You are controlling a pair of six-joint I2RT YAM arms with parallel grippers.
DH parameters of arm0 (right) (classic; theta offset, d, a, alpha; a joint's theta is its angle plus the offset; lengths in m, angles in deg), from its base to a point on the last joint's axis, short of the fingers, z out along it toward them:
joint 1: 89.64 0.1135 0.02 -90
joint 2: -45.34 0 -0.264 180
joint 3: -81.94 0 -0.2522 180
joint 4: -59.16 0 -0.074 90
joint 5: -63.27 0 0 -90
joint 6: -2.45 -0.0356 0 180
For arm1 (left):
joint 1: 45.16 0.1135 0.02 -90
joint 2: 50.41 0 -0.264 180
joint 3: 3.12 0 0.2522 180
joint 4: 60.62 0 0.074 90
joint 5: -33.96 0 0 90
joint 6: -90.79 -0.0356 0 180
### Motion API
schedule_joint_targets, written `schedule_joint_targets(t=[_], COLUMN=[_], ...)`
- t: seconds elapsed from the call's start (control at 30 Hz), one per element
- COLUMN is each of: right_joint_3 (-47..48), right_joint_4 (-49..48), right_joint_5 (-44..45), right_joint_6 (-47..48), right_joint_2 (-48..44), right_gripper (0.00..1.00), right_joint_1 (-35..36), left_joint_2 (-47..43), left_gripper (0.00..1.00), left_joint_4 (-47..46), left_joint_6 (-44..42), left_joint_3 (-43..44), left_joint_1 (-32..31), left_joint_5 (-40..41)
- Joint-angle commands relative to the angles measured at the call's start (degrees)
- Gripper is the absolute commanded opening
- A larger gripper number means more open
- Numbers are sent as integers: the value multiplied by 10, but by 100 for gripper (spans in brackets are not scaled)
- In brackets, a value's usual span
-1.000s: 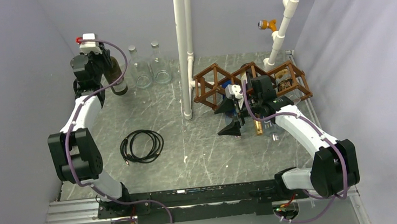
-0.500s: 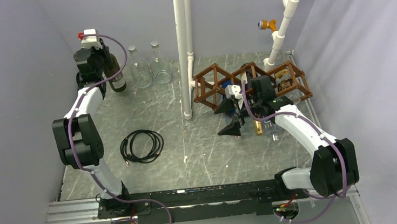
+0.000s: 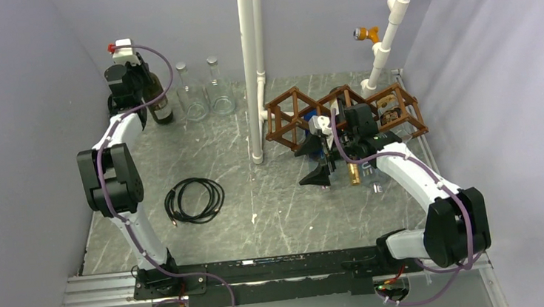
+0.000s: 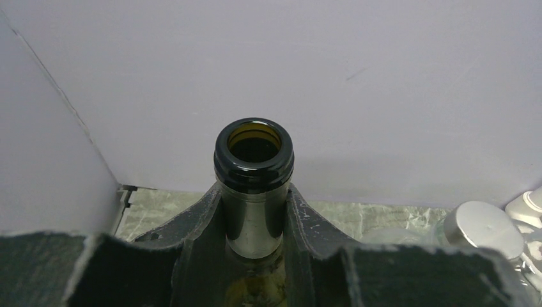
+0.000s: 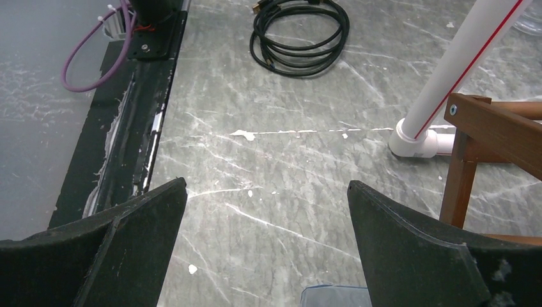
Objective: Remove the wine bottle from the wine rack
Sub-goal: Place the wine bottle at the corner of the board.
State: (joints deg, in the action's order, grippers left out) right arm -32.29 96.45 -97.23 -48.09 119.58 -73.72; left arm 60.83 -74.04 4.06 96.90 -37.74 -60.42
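Observation:
A dark glass wine bottle (image 3: 160,106) stands upright at the back left corner, close to the wall. My left gripper (image 3: 142,82) is shut on its neck; in the left wrist view the open mouth (image 4: 254,153) rises just above the left gripper (image 4: 254,198), whose fingers (image 4: 195,220) press both sides of the neck. The brown wooden wine rack (image 3: 288,115) stands at the back right of the table. My right gripper (image 3: 313,162) hangs just in front of it, open over bare table (image 5: 266,185), with a rack bar (image 5: 492,125) at its right.
Two clear glass bottles (image 3: 193,93) with silver caps (image 4: 482,225) stand right of the wine bottle. A white pipe (image 3: 250,66) rises mid-table, its foot (image 5: 415,137) beside the rack. A black cable coil (image 3: 195,199) lies front left. A gold-tipped object (image 3: 353,173) lies under the right arm.
The left arm has reached further back, carrying the bottle toward the rear wall and bringing it more upright. The right arm has not moved.

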Motion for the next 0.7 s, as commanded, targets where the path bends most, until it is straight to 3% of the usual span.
schedule_joint_targets(t=[0.0,0.13,0.2,0.33,0.53,0.67], right_joint_3=[4,4,4,3,2,1], right_joint_4=[-4,-3,-2,-3,-3,-4], right_joint_5=[-8,-6,-4,-3,-2,0], right_joint_6=[14,15,17,18,18,19], right_joint_2=[4,6,6,7,6,4], right_gripper=[100,100,100,100,100,100], right_joint_1=[-4,-5,-6,-8,-9,-9], left_joint_2=[-3,5,7,8,-4,-16], left_gripper=[0,1,13,19,52,64], left_joint_4=[-95,-90,-87,-80,-72,-65], left_joint_6=[7,-3,-8,-19,-26,-26], left_joint_3=[46,45,42,37,22,14], left_joint_1=[1,1,1,-1,-4,-4], left_joint_5=[0,-4,-8,-18,-13,-8])
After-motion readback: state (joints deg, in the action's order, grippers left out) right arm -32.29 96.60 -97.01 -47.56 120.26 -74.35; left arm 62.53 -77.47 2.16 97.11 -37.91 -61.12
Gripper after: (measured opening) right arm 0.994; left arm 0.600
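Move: The left gripper holds the wine bottle by its neck, with the placing spot near the board's far-left corner straight below, about 26 cm down. The corner itself is some 15 cm left and 9 cm ahead. Two clear glass bottles stand at the right, about 12 cm away and nearly level, and 20 cm away and 2 cm ahead. From the right gripper, the placing spot lies roughly 36 cm ahead, 46 cm left and 18 cm below. Lower the left gripper only about 1 cm, easing slightly forward, to set the wine bottle down near the board's corner beside the glass bottles. Pause there with the neck still pinched, then spread the fingers to rather more than half open and lift about 1 cm, letting the right-hand finger come clear of the neck while the fingertips tip up a few degrees. ##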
